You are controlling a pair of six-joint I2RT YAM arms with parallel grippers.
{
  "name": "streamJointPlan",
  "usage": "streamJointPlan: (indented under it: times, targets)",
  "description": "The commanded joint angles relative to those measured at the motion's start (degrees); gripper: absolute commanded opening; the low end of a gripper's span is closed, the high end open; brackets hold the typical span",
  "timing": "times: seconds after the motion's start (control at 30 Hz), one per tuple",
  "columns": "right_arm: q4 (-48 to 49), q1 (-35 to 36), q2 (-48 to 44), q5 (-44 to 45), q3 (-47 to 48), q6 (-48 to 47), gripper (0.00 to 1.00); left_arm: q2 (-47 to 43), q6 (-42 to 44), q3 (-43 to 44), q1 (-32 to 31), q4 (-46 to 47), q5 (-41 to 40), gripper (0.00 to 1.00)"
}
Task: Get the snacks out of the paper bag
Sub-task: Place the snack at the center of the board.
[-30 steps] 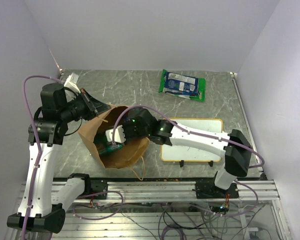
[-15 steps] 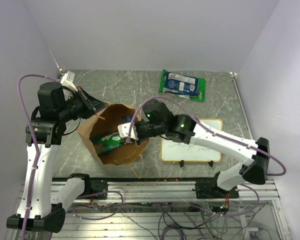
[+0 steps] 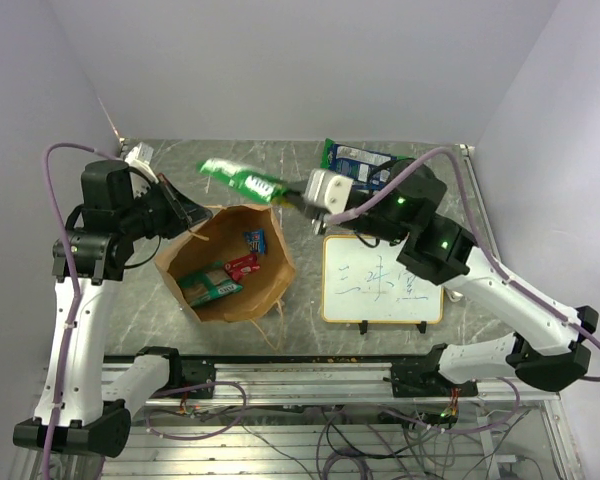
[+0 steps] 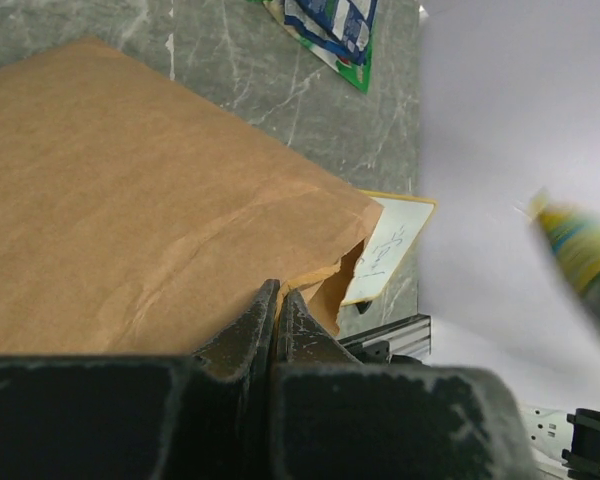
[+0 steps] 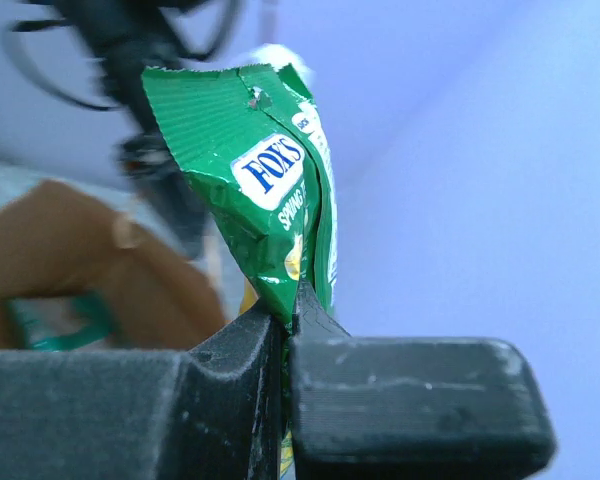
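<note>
The brown paper bag (image 3: pixel 272 285) lies open on the table, its mouth facing the camera. Inside it lie a green packet (image 3: pixel 210 285), a red packet (image 3: pixel 242 265) and a small blue pouch (image 3: pixel 255 240). My left gripper (image 3: pixel 187 213) is shut on the bag's rim (image 4: pixel 310 278) at its far left side. My right gripper (image 3: pixel 290 196) hangs above the table behind the bag, shut on one end of a long green snack packet (image 3: pixel 242 178) marked FOX'S (image 5: pixel 265 190). A larger green bag with a blue-white label (image 3: pixel 368 166) lies flat at the back of the table.
An orange-framed whiteboard (image 3: pixel 382 278) with writing lies to the right of the bag. White walls close in the table at the back and both sides. The aluminium rail with both arm bases (image 3: pixel 310 380) runs along the near edge.
My right gripper has come up out of the paper bag with the green packet and swung back and right above the table. The left gripper kept its hold on the bag rim.
</note>
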Motion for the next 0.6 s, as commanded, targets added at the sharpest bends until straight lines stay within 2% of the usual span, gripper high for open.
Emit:
streamJointPlan:
  times: [0.0,0.13,0.17,0.27,0.47,0.57]
  targets:
    - [19.8,-3.3,-1.7,17.4,-5.1,1.4,0.0,0.4,3.9,1.7,-0.3,-2.0,-1.4,0.07]
    - [24.4,-6.4,1.2,31.9,-8.0,2.7,0.0,0.9,5.0,2.9,-0.4,-2.2,-0.5,0.07]
    - [23.8,-7.9,2.4,33.2,-8.1,3.2,0.0,1.2,5.4,3.2,-0.3,-2.3,-0.6,0.07]
    - [22.3,-13.9,6.5,33.5,-10.0,3.1,0.0,1.7,6.4,4.1,-0.6,-1.6,-0.9,0.07]
    - [25.2,-25.4,13.3,27.4,-15.6,-1.8,0.0,2.8,8.5,5.1,-0.7,-0.3,-0.9,0.07]
    - [27.4,-31.6,17.9,22.9,-15.7,-4.3,0.0,5.5,11.2,8.5,-0.7,-2.5,-2.3,0.07]
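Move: The right hand, high up and already gripping the green snack, has the snack pile about 32 cm ahead, 25 cm to its right and some 45 cm below. The open paper bag is about 5 cm ahead, 9 cm left and 30 cm below; the whiteboard lies 6 cm ahead and 27 cm right, down on the table. From the left hand the pile is some 27 cm ahead, 37 cm right and 33 cm below. Right hand swings the gripped snack some 27 cm forward, also down and right towards the pile, turning clockwise. ##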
